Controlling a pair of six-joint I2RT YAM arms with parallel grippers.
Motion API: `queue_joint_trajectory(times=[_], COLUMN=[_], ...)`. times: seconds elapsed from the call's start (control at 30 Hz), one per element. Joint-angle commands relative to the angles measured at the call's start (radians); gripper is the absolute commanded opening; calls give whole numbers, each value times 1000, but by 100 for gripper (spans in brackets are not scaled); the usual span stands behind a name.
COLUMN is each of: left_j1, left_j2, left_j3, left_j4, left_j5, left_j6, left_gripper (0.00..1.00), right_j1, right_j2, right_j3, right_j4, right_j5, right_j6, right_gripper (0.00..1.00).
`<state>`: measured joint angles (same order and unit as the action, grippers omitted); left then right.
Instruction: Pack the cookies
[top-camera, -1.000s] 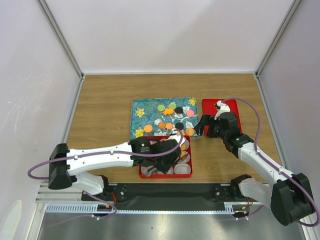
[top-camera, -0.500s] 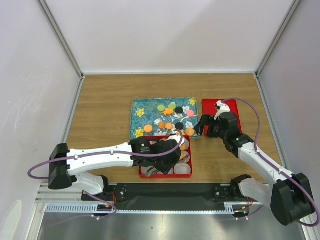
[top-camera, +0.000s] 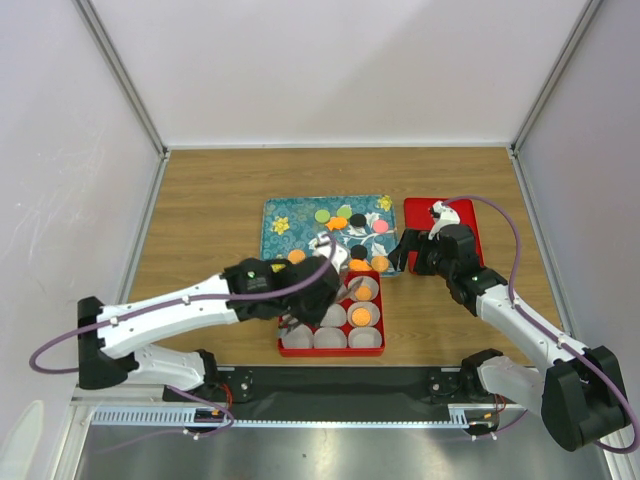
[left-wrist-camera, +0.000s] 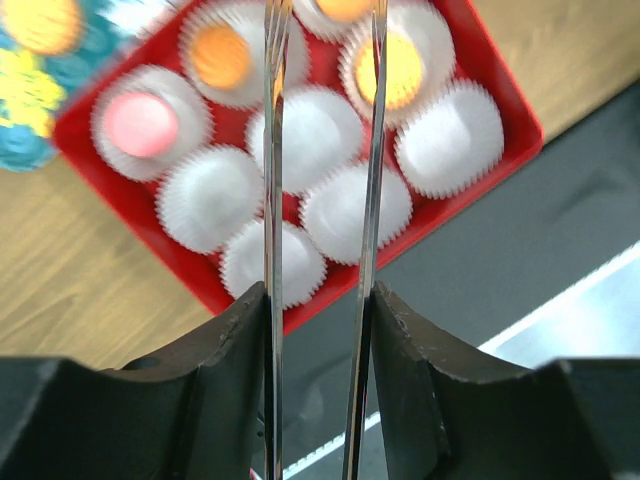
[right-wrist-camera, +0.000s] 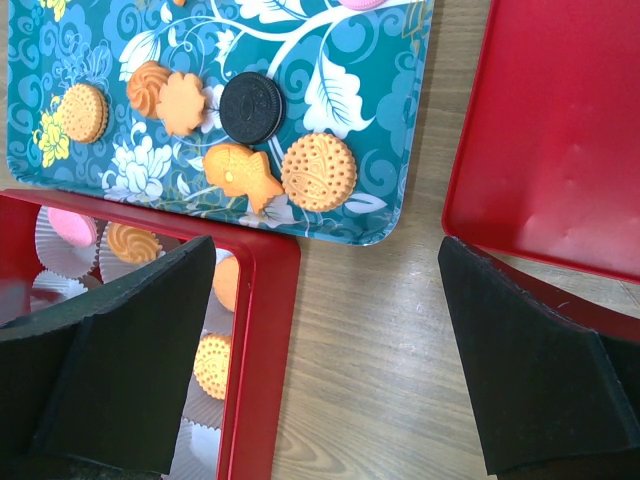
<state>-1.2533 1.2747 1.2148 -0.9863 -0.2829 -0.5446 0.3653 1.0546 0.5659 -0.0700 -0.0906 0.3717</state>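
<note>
Several cookies (top-camera: 340, 225), orange, pink, green and black, lie on the teal flowered tray (top-camera: 285, 212). More cookies sit in white paper cups in the red box (top-camera: 330, 351): three orange (left-wrist-camera: 220, 57) and one pink (left-wrist-camera: 140, 117) show in the left wrist view. My left gripper (top-camera: 318, 281) (left-wrist-camera: 320, 300) holds metal tongs (left-wrist-camera: 272, 150), whose blades stand apart above the box with their tips out of frame. My right gripper (top-camera: 410, 250) (right-wrist-camera: 328, 250) hangs open over bare wood beside the box's corner (right-wrist-camera: 255, 350), near a round orange cookie (right-wrist-camera: 318, 170) and a black one (right-wrist-camera: 251, 107).
A red lid (top-camera: 470, 228) (right-wrist-camera: 560, 130) lies right of the tray, under the right arm. Several cups (left-wrist-camera: 450, 138) in the box hold nothing. The table's near edge and a metal rail (top-camera: 330, 420) run just below the box.
The left arm has risen and swung away from the box toward the tray, uncovering the cups and the orange cookies in them. The right arm has not moved.
</note>
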Motion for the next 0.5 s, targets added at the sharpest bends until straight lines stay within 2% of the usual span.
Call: queue_joint_trajectory(times=[0.0, 0.27, 0.47], left_j1=[92, 301, 431], left_j2=[-41, 116, 287], left_j3=[87, 261, 316], left_j4=[-6, 23, 77], left_j5=[-30, -24, 30], left_j6=[50, 221, 317], left_gripper=[48, 52, 53], right_j1=[6, 7, 7], right_j2=[-2, -11, -15], right_j3=[20, 19, 19], right_j4=[33, 26, 26], right_j5=[11, 14, 12], right_j6=[-14, -16, -14], right_gripper=[100, 100, 100])
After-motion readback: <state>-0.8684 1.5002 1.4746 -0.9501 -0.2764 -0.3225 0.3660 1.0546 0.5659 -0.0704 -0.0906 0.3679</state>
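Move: The left hand, its tongs empty, hangs about 17 cm above the box, whose middle is some 3 cm ahead and 1 cm right. The orange fish cookie it seems bound for lies on the tray, roughly 25 cm ahead and 3 cm right. A green cookie is some 27 cm straight ahead, the swirl cookie 18 cm straight ahead. From the right hand, the fish cookie lies about 8 cm ahead, 17 cm left and 11 cm below. Touching nothing, the left hand swings forward about 14 cm from over the box towards the orange fish cookie's part of the tray. It rises some 5 cm at first, then starts down over the tray, while the wrist turns roughly 10 degrees counter-clockwise and tips the tongs a little farther forward. The tongs stay half open. ##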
